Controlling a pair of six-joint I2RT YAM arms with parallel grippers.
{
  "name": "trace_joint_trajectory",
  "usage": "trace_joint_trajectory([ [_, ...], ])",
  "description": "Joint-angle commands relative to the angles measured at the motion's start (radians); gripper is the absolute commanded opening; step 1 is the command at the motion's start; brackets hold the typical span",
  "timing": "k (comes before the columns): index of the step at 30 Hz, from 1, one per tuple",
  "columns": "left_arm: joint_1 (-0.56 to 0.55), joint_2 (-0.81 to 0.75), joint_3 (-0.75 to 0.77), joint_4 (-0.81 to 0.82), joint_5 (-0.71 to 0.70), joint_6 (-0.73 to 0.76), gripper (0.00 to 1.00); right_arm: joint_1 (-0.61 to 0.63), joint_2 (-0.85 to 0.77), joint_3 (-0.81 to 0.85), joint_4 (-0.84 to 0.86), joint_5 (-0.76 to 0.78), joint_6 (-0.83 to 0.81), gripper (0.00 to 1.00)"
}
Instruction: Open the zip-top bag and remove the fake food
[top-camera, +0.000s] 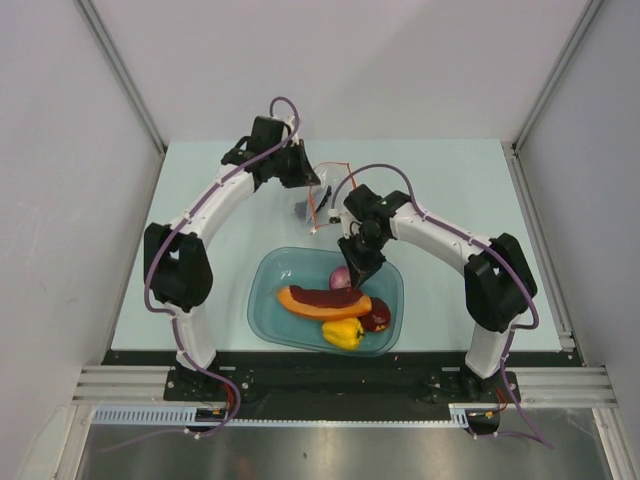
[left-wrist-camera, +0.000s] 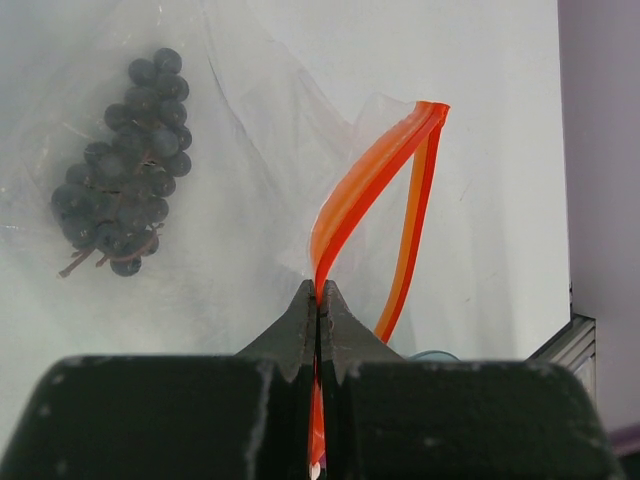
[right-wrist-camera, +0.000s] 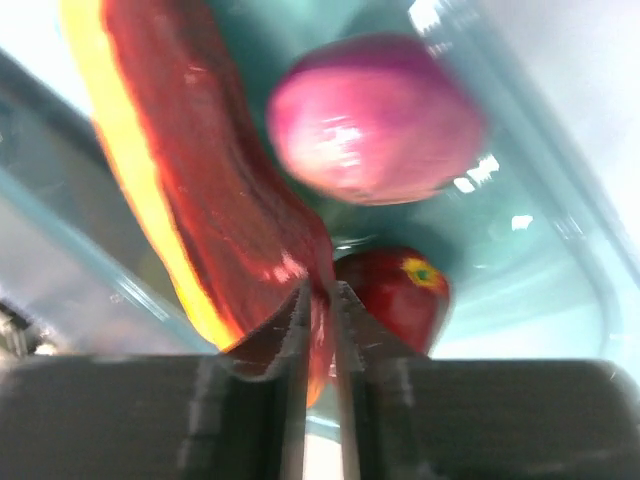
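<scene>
My left gripper (left-wrist-camera: 318, 295) is shut on the orange-red zip strip (left-wrist-camera: 365, 190) of the clear zip-top bag (top-camera: 312, 203), whose mouth gapes open. A dark berry cluster (left-wrist-camera: 125, 165) lies inside the bag. My right gripper (top-camera: 360, 278) is low over the teal tub (top-camera: 262, 300). Its jaws stand a narrow gap apart, with the end of the orange-and-maroon slice (right-wrist-camera: 200, 170) in that gap. The blur hides whether they still pinch it. A pink-purple onion (right-wrist-camera: 375, 120), a dark red apple (right-wrist-camera: 395, 290) and a yellow bell pepper (top-camera: 343, 333) lie in the tub.
The tub sits at the table's near middle, between the two arm bases. The bag is just behind it, toward the centre. White walls enclose the table on the left, right and back.
</scene>
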Motion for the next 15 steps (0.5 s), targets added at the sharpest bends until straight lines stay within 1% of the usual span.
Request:
trace_joint_trajectory([
  [1, -0.01, -0.056, 0.002, 0.03, 0.023, -0.014, 0.0, -0.02, 0.022, 0.023, 0.015, 0.131, 0.007, 0.26],
  [2, -0.012, -0.056, 0.003, 0.031, 0.023, -0.015, 0.0, -0.023, 0.025, 0.023, 0.007, 0.145, 0.013, 0.32],
  [4, -0.013, -0.056, 0.005, 0.031, 0.023, -0.015, 0.0, -0.027, 0.008, 0.028, 0.004, 0.179, 0.027, 0.39],
  [5, -0.013, -0.058, 0.005, 0.03, 0.023, -0.015, 0.0, -0.032, -0.01, 0.034, 0.004, 0.184, 0.027, 0.45],
  [8, -0.015, -0.057, 0.008, 0.03, 0.023, -0.017, 0.0, -0.039, -0.075, 0.078, 0.007, 0.211, 0.024, 0.55],
  [9, -0.016, -0.055, 0.008, 0.033, 0.029, -0.02, 0.0, -0.055, -0.087, 0.136, -0.006, 0.227, 0.036, 0.56],
  [11, -0.021, -0.05, 0.009, 0.038, 0.034, -0.023, 0.0, -0.076, -0.085, 0.169, -0.004, 0.239, 0.058, 0.58],
  [15, -0.033, -0.047, 0.008, 0.042, 0.045, -0.029, 0.0, -0.121, -0.069, 0.222, 0.081, 0.242, 0.131, 0.6],
])
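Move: In the bag, the grapes lie roughly 22 cm ahead of the right hand, 12 cm to its left and some 4 cm lower; the bag's open mouth is about 20 cm ahead and 5 cm left. In the tray, the purple onion sits 4 cm ahead and 4 cm left, the hot dog's middle 3 cm back and 8 cm left, both slightly lower. From the left hand the grapes are about 3 cm ahead, 4 cm left and 14 cm below. Spreading its nearly shut fingers to over half open, the right hand comes free of the hot dog's right end and goes about 6 cm forward and a little right, out of the tray towards the bag's mouth; it dips a centimetre, then rises some 4 cm, swinging its fingertips forward and turning slightly clockwise. The left hand still pinches the bag's orange rim, all but still. ##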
